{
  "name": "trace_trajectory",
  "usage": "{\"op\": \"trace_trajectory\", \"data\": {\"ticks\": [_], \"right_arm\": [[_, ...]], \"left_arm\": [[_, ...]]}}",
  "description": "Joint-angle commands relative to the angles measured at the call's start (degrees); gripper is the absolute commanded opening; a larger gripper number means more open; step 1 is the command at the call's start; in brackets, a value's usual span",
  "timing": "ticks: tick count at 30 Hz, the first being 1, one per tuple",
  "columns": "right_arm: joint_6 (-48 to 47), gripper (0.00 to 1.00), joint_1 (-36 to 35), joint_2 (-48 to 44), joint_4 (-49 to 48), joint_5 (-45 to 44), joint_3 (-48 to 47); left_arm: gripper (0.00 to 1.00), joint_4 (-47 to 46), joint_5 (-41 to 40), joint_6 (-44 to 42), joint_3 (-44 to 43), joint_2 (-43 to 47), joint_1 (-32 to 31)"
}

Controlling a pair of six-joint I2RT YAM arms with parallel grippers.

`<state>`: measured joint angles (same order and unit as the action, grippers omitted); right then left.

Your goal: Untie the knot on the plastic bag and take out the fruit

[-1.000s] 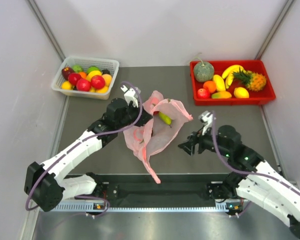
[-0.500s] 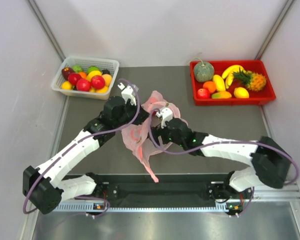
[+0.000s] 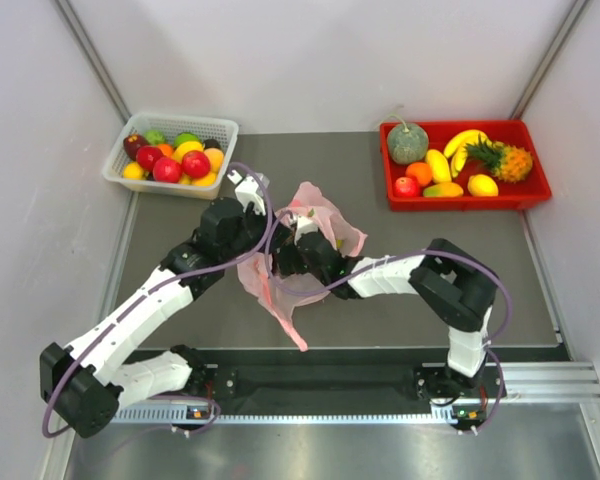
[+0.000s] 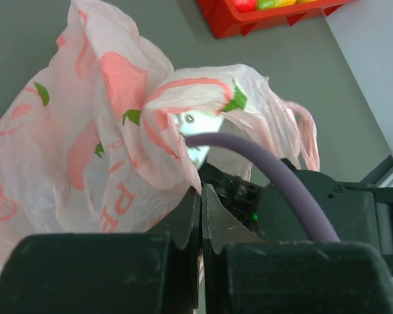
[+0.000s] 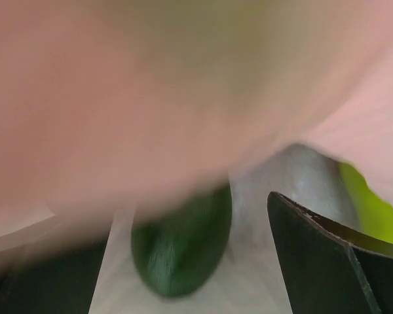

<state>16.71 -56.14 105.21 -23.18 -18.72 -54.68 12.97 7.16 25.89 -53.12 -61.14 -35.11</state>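
Observation:
The pink plastic bag point(image 3: 325, 215) lies crumpled at the table's middle, its mouth held up. No knot shows. My left gripper point(image 3: 258, 238) is shut on a fold of the bag's film point(image 4: 177, 163), pinched between closed jaws point(image 4: 202, 193). My right gripper point(image 3: 288, 258) is pushed into the bag's mouth and mostly hidden by plastic. In the right wrist view it is open point(image 5: 190, 226) inside the bag, with a dark green avocado point(image 5: 180, 252) lying between its fingers point(image 5: 314, 242), not touching them. A yellow-green fruit point(image 5: 373, 209) lies to the right. The picture is blurred.
A white basket point(image 3: 115, 170) of small fruit stands at the back left. A red tray point(image 3: 460, 202) with a melon, bananas and a pineapple stands at the back right. The right arm point(image 4: 314, 203) lies close to the left gripper. Grey walls close in both sides.
My right arm swung left across the table and pushed its gripper into the bag's mouth. My left gripper kept its hold and drew the bag slightly left.

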Motion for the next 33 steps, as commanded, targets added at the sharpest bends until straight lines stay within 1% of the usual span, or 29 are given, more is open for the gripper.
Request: {"op": "trace_trajectory", "data": {"ticks": [1,4,5,8,9,11,13,14,16,17,18,19,20,21,22,24,25,26,27,28,29,30,32,33], "right_arm": [[3.06,0.98,-0.9,4.64,-0.91,-2.81,-4.91],[4.73,0.95,-0.9,5.62,-1.16,-3.34,-3.78],[5.08,0.89,-0.99,5.45,-1.86,-3.43,-3.16],[5.61,0.77,-0.9,3.17,-3.45,-4.04,0.0],[5.44,0.71,-0.9,2.81,-3.89,-4.13,0.88],[4.74,0.65,-0.9,2.28,-3.37,-4.22,0.89],[4.21,0.58,-0.81,2.46,-2.32,-4.13,0.36],[4.03,0.49,-0.73,2.28,-2.05,-4.13,0.27],[3.77,0.37,-0.73,0.71,-2.39,-3.43,1.41],[3.77,0.25,-0.81,-0.34,-2.92,-3.17,2.37],[3.86,0.2,-0.9,-1.75,-3.71,-2.82,4.99],[4.03,0.15,-0.99,-5.15,-5.37,-2.29,6.58],[3.95,0.07,-0.99,-7.1,-5.91,-1.94,9.64],[3.94,0.03,-1.08,-9.04,-6.17,-1.59,10.98],[4.64,0.0,-1.08,-13.15,-6.0,-0.54,12.3],[5.09,0.0,-1.08,-17.47,-6.0,2.01,16.33],[5.44,0.0,-1.08,-21.58,-5.74,5.59,17.49],[5.79,0.0,-1.08,-23.54,-4.43,7.63,19.41],[6.05,0.0,-0.99,-25.3,-3.29,12.61,20.13],[6.05,0.0,-0.99,-28.71,-2.23,15.44,20.66],[6.23,0.0,-0.99,-30.22,1.35,17.99,21.18],[6.75,0.0,-0.99,-33.63,2.77,23.24,21.62],[6.85,0.0,-1.08,-37.6,6.46,27.93,23.29],[6.93,0.0,-1.08,-42.14,7.96,31.95,23.73]], "left_arm": [[0.0,-3.04,1.98,0.74,1.44,1.91,-0.31],[0.0,-3.48,1.9,0.83,2.06,2.52,-0.31],[0.0,-3.57,1.72,0.92,2.15,2.78,-0.31],[0.0,-4.18,1.72,1.18,2.76,2.79,-0.31],[0.0,-4.27,1.72,1.27,2.94,2.7,-0.31],[0.0,-4.71,1.89,1.53,3.38,2.61,-0.31],[0.0,-5.15,1.98,1.97,3.9,2.61,-0.31],[0.0,-5.24,1.98,2.15,4.17,2.87,-0.31],[0.0,-5.24,1.28,2.06,4.52,3.14,-0.31],[0.0,-5.06,0.84,1.97,4.61,3.22,-0.31],[0.0,-5.06,0.49,1.88,4.69,3.22,-0.31],[0.0,-4.89,0.4,1.88,4.7,3.31,-0.31],[0.0,-5.06,0.31,1.88,4.7,3.23,-0.31],[0.0,-5.15,0.31,1.88,4.7,3.22,-0.31],[0.0,-5.24,0.14,1.97,4.78,3.14,-0.31],[0.0,-5.76,-0.21,2.15,4.87,3.05,-0.31],[0.0,-5.94,-0.65,2.41,4.87,2.88,-0.31],[0.0,-6.11,-0.65,2.5,4.87,2.79,-0.31],[0.0,-6.55,-0.65,2.59,4.87,2.7,-0.31],[0.0,-6.73,-1.0,2.67,4.87,2.52,-0.31],[0.0,-6.99,-1.09,2.85,4.87,2.43,-0.31],[0.0,-7.6,-1.09,2.85,4.96,2.35,-0.31],[0.0,-7.96,-1.36,2.85,4.87,1.82,-0.31],[0.0,-8.14,-1.44,2.85,4.87,1.56,-0.31]]}}
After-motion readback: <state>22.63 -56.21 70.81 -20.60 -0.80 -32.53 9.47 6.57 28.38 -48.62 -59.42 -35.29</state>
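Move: The right hand is down inside the bag, fingers wide open. The dark-green avocado lies almost under its fingertips, about 1 cm ahead, 1 cm to the right and 4 cm below. The yellow-green fruit is some 5 cm ahead and 9 cm right of the hand, the red fruit about 6 cm ahead and 3 cm right, both similarly low. From the left hand, shut on the bag's edge, the avocado is about 3 cm ahead and 20 cm below. Down about 3 cm into the bag goes the right hand, its fingers closing until they pinch the avocado by its sides. It then draws back and up some 11 cm each, drifting about 5 cm right, and near the end rolls and turns counter-clockwise by about 20 degrees. The left hand keeps its pinch on the bag, sinking 2 cm and regaining part of that. ##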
